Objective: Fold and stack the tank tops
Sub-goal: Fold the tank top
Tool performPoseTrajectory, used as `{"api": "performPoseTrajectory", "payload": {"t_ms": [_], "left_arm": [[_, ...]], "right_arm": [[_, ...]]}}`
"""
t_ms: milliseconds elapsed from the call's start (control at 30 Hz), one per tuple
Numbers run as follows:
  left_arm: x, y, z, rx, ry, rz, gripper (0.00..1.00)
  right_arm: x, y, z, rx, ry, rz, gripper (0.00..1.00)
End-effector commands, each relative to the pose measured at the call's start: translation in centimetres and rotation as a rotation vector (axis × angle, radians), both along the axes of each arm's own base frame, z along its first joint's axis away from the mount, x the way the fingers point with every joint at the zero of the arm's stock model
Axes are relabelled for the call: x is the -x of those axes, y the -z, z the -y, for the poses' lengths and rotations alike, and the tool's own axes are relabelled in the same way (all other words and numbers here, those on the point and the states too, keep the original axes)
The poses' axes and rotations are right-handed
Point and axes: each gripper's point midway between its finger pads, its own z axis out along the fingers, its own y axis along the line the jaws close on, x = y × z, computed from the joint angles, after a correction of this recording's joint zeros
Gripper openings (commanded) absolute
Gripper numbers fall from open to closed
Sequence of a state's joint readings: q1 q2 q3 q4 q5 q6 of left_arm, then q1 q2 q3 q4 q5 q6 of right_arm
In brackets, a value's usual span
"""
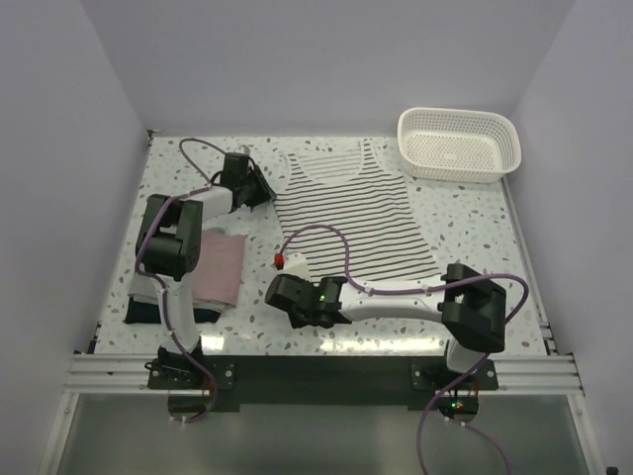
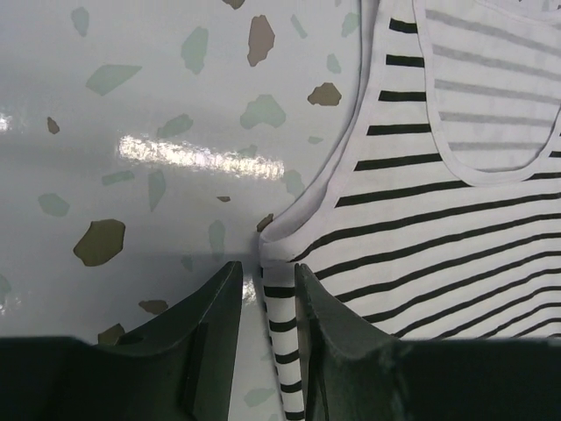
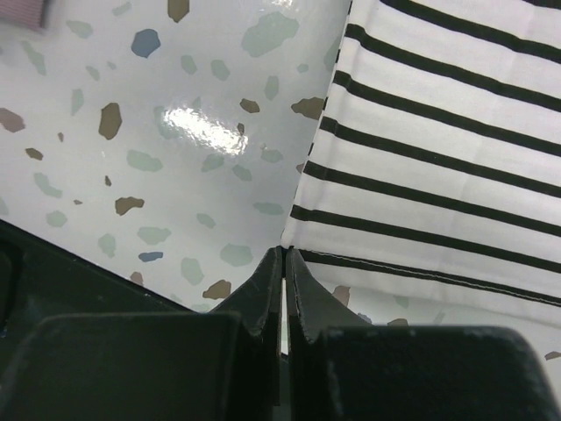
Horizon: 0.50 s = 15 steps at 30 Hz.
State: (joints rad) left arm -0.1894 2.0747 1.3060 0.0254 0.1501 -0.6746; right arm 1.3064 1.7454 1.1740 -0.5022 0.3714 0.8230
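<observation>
The white, black-striped tank top lies spread flat mid-table, neckline toward the back. My left gripper sits at its left armhole. In the left wrist view the jaws stand apart, straddling the side edge of the striped top, and the cloth touches only the right finger. My right gripper is at the near-left hem corner. It is shut, its tips pinching the corner of the striped top. A folded pink tank top rests on a dark one at the left.
A white lattice basket stands at the back right corner. Walls close in the table on the left, back and right. The left arm's elbow hangs over the pink and dark stack. Purple cables loop above the striped top's near-left part.
</observation>
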Motion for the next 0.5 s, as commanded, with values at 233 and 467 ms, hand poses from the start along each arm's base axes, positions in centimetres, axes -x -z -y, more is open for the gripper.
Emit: {"api": "performPoseTrajectory", "payload": {"t_ms": [233, 467], "left_arm": [[-0.4, 2.5, 0.3, -0.069, -0.021, -0.034, 0.26], [-0.1, 1.0, -1.0, -0.121, -0.067, -0.037, 0.03]], "right_arm": [[0.0, -3.3, -0.6, -0.104, 0.018, 0.012, 0.0], [0.6, -2.7, -1.7, -0.136, -0.004, -0.021, 0.0]]}}
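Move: The left armhole's lower corner, on the striped tank top, sits between the left fingertips, about 1 cm ahead and 1 cm below, straight in line. The neck opening lies some 10 cm ahead of the left hand and 12 cm right; the pink tank top some 21 cm back and 12 cm left. From the right hand, already holding the hem corner, that armhole corner is about 35 cm ahead, 5 cm left and 4 cm lower. The armhole corner is pinched by the left hand, which eases forward about 1 cm and sinks half a centimetre while its part-open fingers close nearly shut on the edge. The right hand keeps its shut grip on the hem corner and raises it about 1.5 cm, early on, then stays there. ##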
